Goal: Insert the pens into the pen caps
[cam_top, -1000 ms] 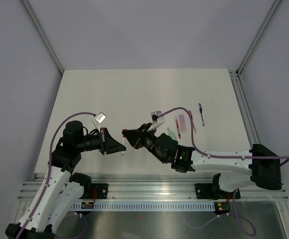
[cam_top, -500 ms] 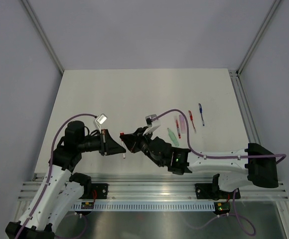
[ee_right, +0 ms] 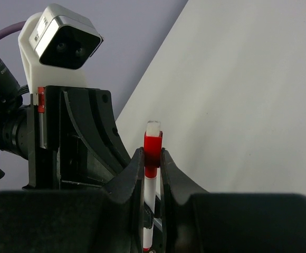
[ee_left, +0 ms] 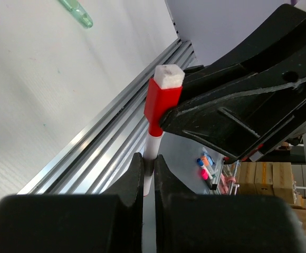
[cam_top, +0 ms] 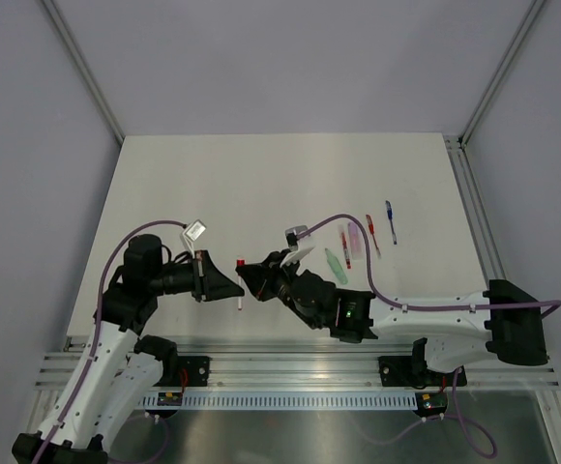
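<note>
A white-barrelled red pen (ee_left: 152, 150) stands between the fingers of my left gripper (ee_left: 148, 161), which is shut on it. A red pen cap (ee_right: 153, 143) with a pale end sits on the pen's upper end, and my right gripper (ee_right: 153, 158) is shut on that cap. In the top view the left gripper (cam_top: 232, 287) and the right gripper (cam_top: 247, 275) meet tip to tip near the table's front, with the pen (cam_top: 239, 300) and cap (cam_top: 241, 261) between them. How deep the pen sits in the cap is hidden by the fingers.
Several other pens lie in a row right of centre: a pale green pen (cam_top: 335, 264), a red pen (cam_top: 344, 246), a pink pen (cam_top: 354, 240), another red pen (cam_top: 371, 235) and a blue pen (cam_top: 390, 220). The aluminium rail (cam_top: 290, 360) runs along the table's near edge.
My right gripper has moved slightly nearer, still close to the left gripper with the cap. The left arm has hardly moved.
</note>
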Action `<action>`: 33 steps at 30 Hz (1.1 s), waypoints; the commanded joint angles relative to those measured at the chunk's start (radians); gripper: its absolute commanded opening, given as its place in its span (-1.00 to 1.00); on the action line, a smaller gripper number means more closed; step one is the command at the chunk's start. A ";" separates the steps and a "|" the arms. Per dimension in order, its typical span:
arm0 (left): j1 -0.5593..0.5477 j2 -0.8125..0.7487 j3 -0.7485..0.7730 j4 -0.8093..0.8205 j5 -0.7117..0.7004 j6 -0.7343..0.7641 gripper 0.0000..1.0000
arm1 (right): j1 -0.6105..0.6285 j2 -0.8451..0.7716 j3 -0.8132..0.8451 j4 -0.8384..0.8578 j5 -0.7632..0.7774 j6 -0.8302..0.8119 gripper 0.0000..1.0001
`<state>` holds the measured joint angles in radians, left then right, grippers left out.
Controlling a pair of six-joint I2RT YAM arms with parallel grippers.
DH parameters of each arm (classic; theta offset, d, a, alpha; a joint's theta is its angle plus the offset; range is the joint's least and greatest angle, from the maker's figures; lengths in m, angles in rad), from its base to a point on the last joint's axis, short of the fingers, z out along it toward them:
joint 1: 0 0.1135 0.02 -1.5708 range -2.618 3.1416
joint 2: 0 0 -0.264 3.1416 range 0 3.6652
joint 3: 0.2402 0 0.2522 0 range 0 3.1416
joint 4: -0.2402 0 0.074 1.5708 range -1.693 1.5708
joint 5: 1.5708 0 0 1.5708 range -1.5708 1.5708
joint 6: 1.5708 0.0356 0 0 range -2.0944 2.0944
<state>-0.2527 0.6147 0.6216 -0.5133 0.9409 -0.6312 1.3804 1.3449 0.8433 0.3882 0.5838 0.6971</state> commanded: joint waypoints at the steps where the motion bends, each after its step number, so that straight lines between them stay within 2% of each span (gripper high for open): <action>1: 0.089 0.013 0.023 0.542 -0.219 -0.105 -1.00 | 0.154 0.014 -0.015 -0.311 -0.297 0.013 -1.00; 4: 0.084 -0.026 -0.035 0.524 -0.208 -0.082 -1.00 | 0.103 0.004 0.025 -0.319 -0.259 -0.004 -1.00; 7: 0.082 -0.046 -0.059 0.437 -0.192 -0.042 -1.00 | 0.019 -0.032 0.033 -0.311 -0.236 0.008 -1.00; 12: 0.082 -0.066 -0.103 0.385 -0.143 0.002 -1.00 | -0.133 -0.061 0.094 -0.350 -0.220 -0.016 -1.00; 18: 0.082 -0.076 -0.086 0.213 -0.096 0.102 -0.59 | -0.346 -0.036 0.120 -0.357 -0.323 -0.047 -1.00; 22: 0.081 -0.090 -0.088 0.233 -0.087 0.096 -0.48 | -0.429 -0.024 0.086 -0.309 -0.426 -0.042 -1.00; 25: 0.081 -0.078 -0.102 0.269 -0.090 0.082 -0.27 | -0.443 -0.003 0.077 -0.314 -0.431 -0.056 -1.00; 27: 0.081 -0.055 -0.079 0.242 -0.096 0.102 -0.15 | -0.463 0.016 0.089 -0.351 -0.423 -0.094 -1.00; 31: 0.072 -0.055 -0.030 0.168 -0.177 0.163 -0.07 | -0.552 0.086 0.118 -0.556 -0.427 -0.187 -1.00; 33: 0.066 -0.053 -0.011 0.130 -0.217 0.202 -0.05 | -0.615 0.111 0.129 -0.601 -0.438 -0.235 -1.00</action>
<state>-0.1791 0.5644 0.5415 -0.3584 0.8032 -0.5026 0.8406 1.4189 0.9287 -0.0677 0.1703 0.5728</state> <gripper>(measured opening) 0.469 0.174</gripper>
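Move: The white pen, its end in the red cap, is held by both hands: the left pinches its body about at the middle, the right the cap. Ahead of the right hand, clear table beside the red marker lies some 20 cm forward, 22 cm right and 21 cm down. The red marker is about 4 cm right of that spot and level with it; the green marker is some 14 cm ahead of the right hand and 23 cm to its right, the pink one about 24 ahead and 29 right. The capped white pen stays pinched by its red cap in the right hand, which carries it forward about 13 cm and right about 10 cm towards the red marker, slowly at first, then sinking some 10 cm as the fingers tip down about 25 degrees. The left hand first follows forward, then opens roughly halfway, lets go of the pen body and ends some 5 cm forward and slightly left, turned about 15 degrees. ##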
